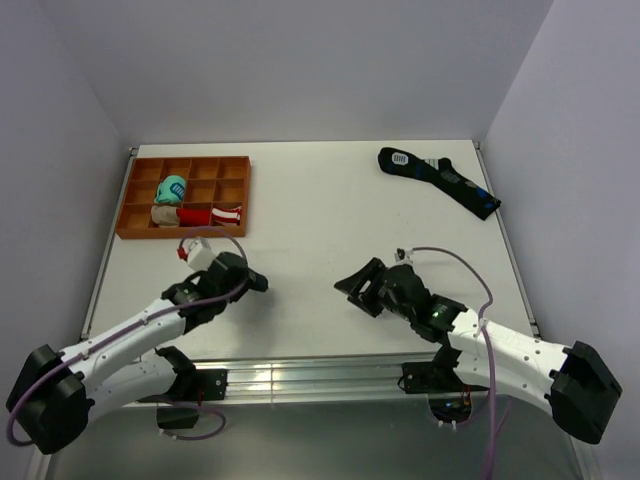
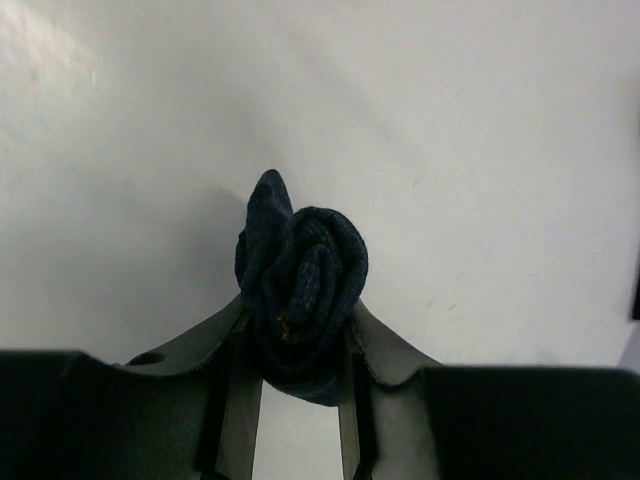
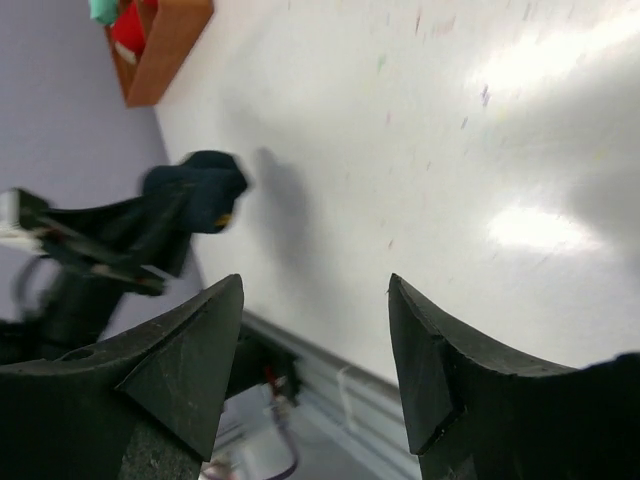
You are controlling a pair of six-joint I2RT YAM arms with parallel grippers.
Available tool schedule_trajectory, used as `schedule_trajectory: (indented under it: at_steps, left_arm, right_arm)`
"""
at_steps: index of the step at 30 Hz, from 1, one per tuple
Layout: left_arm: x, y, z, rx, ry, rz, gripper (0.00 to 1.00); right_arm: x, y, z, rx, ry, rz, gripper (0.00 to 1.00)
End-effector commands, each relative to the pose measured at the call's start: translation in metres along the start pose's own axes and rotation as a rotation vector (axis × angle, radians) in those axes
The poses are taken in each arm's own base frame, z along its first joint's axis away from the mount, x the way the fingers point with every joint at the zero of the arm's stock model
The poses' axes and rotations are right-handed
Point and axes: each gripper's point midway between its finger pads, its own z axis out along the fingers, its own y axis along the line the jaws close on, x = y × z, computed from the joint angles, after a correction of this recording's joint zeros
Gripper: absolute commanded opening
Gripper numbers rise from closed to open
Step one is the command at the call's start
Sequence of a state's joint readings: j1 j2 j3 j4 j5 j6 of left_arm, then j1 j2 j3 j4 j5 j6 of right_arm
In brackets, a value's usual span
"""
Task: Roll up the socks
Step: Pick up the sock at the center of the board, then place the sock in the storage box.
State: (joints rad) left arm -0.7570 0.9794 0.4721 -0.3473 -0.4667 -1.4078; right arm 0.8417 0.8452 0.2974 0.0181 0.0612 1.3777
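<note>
The socks (image 2: 301, 275) are a tight dark navy roll with a small yellow fleck, seen end-on in the left wrist view. My left gripper (image 2: 298, 325) is shut on the roll, one finger pressed to each side, above the white table. From above, the left gripper (image 1: 250, 281) sits left of centre, and the roll is hard to tell from its dark fingers. The right wrist view shows the socks (image 3: 203, 188) further off, in the left gripper's hold. My right gripper (image 3: 315, 300) is open and holds nothing. In the top view the right gripper (image 1: 355, 285) points left toward the left one, with a gap between them.
An orange compartment tray (image 1: 240, 195) at the back left holds a teal bundle (image 1: 172, 188), a beige bundle (image 1: 165, 214) and a red-white bundle (image 1: 212, 215). A longer dark sock (image 1: 440, 179) with blue marks lies at the back right. Walls close in on both sides.
</note>
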Motion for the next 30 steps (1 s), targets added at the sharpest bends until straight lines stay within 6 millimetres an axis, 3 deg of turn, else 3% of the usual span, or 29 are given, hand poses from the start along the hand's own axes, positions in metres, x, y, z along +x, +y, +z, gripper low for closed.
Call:
schedule_trajectory:
  at_steps: [1,2,3,4,5,7,8,9,11,15,22,27,30]
  left_arm:
    - [-0.058,-0.023,-0.010,0.015,-0.091,0.048,0.00]
    - [-0.076,-0.035,-0.014,0.036,-0.122,0.051,0.00]
    - [-0.088,-0.039,-0.014,0.038,-0.134,0.046,0.00]
    - [-0.113,-0.036,-0.012,0.015,-0.178,0.010,0.00]
    - [-0.133,-0.047,-0.016,0.034,-0.212,0.016,0.00]
    - [-0.167,-0.043,-0.010,0.010,-0.255,-0.028,0.00]
    - [-0.185,-0.049,-0.012,0.031,-0.281,-0.029,0.00]
    - [-0.209,-0.041,-0.005,0.005,-0.316,-0.068,0.00]
    - [-0.236,-0.046,-0.006,0.017,-0.345,-0.093,0.00]
    - [-0.291,-0.027,0.002,-0.042,-0.427,-0.162,0.00]
    - [-0.350,-0.003,0.009,-0.037,-0.509,-0.192,0.00]
    - [-0.374,0.026,0.031,-0.025,-0.479,-0.217,0.00]
    - [-0.383,0.033,0.044,0.012,-0.451,-0.233,0.00]
  right_arm:
    - [-0.031,0.017,-0.008,0.000,-0.069,-0.208,0.67]
    - [-0.040,0.025,-0.012,0.008,-0.088,-0.234,0.67]
    - [-0.054,0.028,-0.013,0.018,-0.132,-0.254,0.67]
    - [-0.061,0.030,-0.014,0.029,-0.149,-0.321,0.67]
    - [-0.068,0.039,-0.015,0.031,-0.159,-0.348,0.67]
    - [-0.077,0.043,-0.015,0.034,-0.151,-0.402,0.67]
    - [-0.081,0.049,-0.014,0.026,-0.149,-0.412,0.67]
    - [-0.085,0.050,-0.013,0.025,-0.153,-0.422,0.67]
    - [-0.087,0.053,-0.009,0.012,-0.126,-0.444,0.67]
    - [-0.093,0.053,-0.001,0.008,-0.106,-0.484,0.66]
    - [-0.107,0.055,0.011,0.009,-0.100,-0.557,0.66]
    - [-0.118,0.048,0.022,0.033,-0.102,-0.606,0.66]
    - [-0.120,0.043,0.026,0.031,-0.096,-0.600,0.66]
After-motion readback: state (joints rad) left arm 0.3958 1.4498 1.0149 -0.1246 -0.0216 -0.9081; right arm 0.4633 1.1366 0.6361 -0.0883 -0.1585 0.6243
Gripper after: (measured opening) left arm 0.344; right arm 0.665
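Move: The left gripper already holds the rolled dark sock. The empty near-left compartment of the box lies about 39 cm to its left, 23 cm ahead and some 5 cm below. The grey sock fills the compartment some 9 cm right of that one, and the teal sock lies about 9 cm beyond the grey; the red sock is 21 cm left and 23 cm ahead of the gripper. The empty right gripper has the black socks about 45 cm ahead and 35 cm to its right. Keep the left gripper shut on the rolled sock and swing it about 30 cm left and 18 cm forward towards the near-left compartment, climbing some 12 cm early, dipping slightly at the end and turning the wrist roughly 30 degrees counter-clockwise. Send the open right gripper forward and a little right, towards the black socks, rising then sinking, rolling its left side down. ##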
